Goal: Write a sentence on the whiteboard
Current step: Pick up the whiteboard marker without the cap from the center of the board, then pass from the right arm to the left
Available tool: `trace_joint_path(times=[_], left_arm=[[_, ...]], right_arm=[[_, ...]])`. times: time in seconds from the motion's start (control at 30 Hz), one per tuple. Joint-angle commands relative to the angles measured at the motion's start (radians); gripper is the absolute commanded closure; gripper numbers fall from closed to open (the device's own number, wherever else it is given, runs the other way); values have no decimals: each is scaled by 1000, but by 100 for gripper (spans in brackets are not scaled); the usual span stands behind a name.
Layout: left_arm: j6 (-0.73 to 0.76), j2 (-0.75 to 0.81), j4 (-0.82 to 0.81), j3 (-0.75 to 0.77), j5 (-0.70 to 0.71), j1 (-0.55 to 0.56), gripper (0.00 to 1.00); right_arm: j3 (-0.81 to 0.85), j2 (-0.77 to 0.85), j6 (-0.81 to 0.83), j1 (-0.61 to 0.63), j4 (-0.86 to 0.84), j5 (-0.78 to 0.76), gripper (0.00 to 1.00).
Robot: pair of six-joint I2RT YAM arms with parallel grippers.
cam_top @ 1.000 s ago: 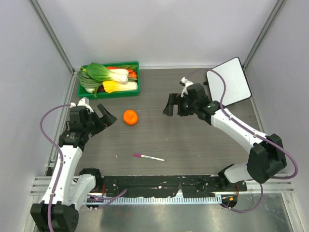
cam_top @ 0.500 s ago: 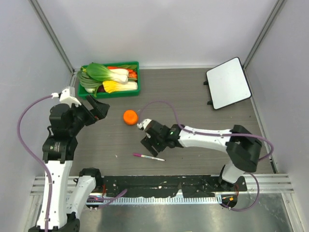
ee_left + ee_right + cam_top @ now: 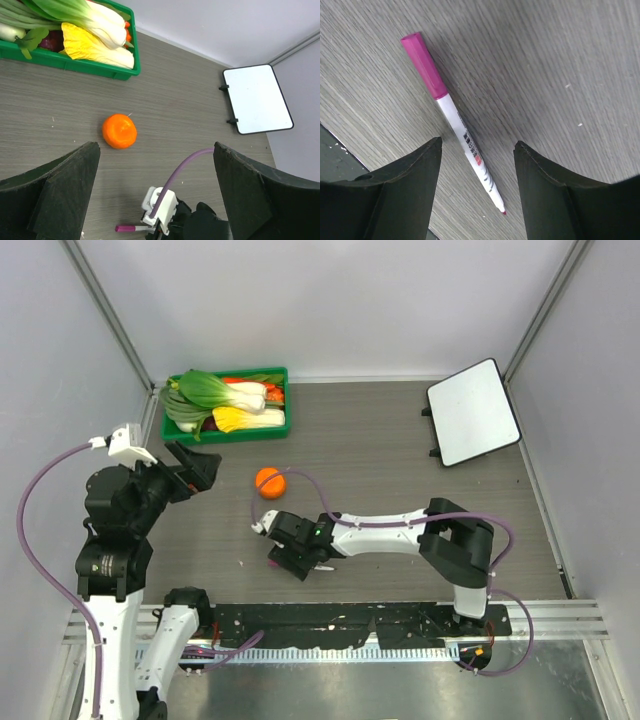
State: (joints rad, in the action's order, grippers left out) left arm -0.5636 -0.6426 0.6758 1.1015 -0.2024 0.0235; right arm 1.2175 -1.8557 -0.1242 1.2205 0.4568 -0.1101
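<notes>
The whiteboard (image 3: 473, 412) lies at the far right with a thin black frame; its face (image 3: 257, 98) is blank, and no sentence is in view. A marker (image 3: 457, 125) with a white barrel and a pink end (image 3: 125, 228) lies on the table near the front edge. My right gripper (image 3: 290, 558) is low over it. In the right wrist view the jaws (image 3: 477, 144) straddle the barrel, open, with a gap on each side. Far to the left my left gripper (image 3: 195, 468) is raised and wide open (image 3: 155, 146), holding nothing.
An orange (image 3: 269, 481) sits on the table just beyond the right gripper. A green tray (image 3: 230, 430) of vegetables stands at the back left. The black base rail (image 3: 340, 620) runs close in front of the marker. Grey walls enclose the table on three sides.
My right arm has swung from beside the whiteboard down to the marker near the front edge, and its jaws have narrowed. The left arm has drawn back to the left and risen.
</notes>
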Motion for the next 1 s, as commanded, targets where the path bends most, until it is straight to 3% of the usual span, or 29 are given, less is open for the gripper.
trace_joint_path(times=[0.0,0.17,0.23,0.3,0.33,0.4,0.67,0.77,0.97], left_arm=[[11,-2,10,11,-15,-5,0],[18,1,19,17,-14,-5,0],[19,0,28,27,-14,-5,0],[24,-2,34,40,-15,-5,0],[25,-2,37,46,-17,-5,0],[31,-5,48,64,-19,-5,0],[44,-12,51,103,-51,-5,0],[31,-23,35,97,-75,-5,0],[-37,-83,-68,45,-227,-5,0]], right_arm=[[43,-7,20,7,-27,23,36],[59,-45,35,5,-40,95,41],[62,-74,41,8,-38,150,48],[62,-103,43,10,-33,167,67],[63,-112,43,10,-32,170,84],[65,-134,41,8,-24,173,99],[102,-36,-32,-62,-75,153,99],[77,87,-124,-188,-145,205,99],[-119,413,-406,-520,-481,361,99]])
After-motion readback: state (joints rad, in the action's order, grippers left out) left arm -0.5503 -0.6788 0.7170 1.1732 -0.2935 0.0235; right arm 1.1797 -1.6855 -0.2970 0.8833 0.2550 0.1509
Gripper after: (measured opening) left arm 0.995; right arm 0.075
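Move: Right below the right hand lies the whiteboard marker, capped end to the left, its middle about 2 cm to the left, 1 cm back and 2 cm under the half-open fingers. The orange is some 18 cm ahead and 11 cm left, the vegetable crate roughly 40 cm ahead and 23 cm left, the whiteboard about 40 cm ahead and 38 cm right. From the left hand, the marker is around 8 cm back, 18 cm right and 34 cm down. Easing left about 3 cm along the marker, and slightly back and down, the right hand shuts its fingers on the white barrel below the cap. After a brief hold it speeds off with the marker, some 11 cm forward and 9 cm up, drifting right towards the whiteboard, while the wrist rolls its left side up and turns clockwise, each roughly 25 degrees. ##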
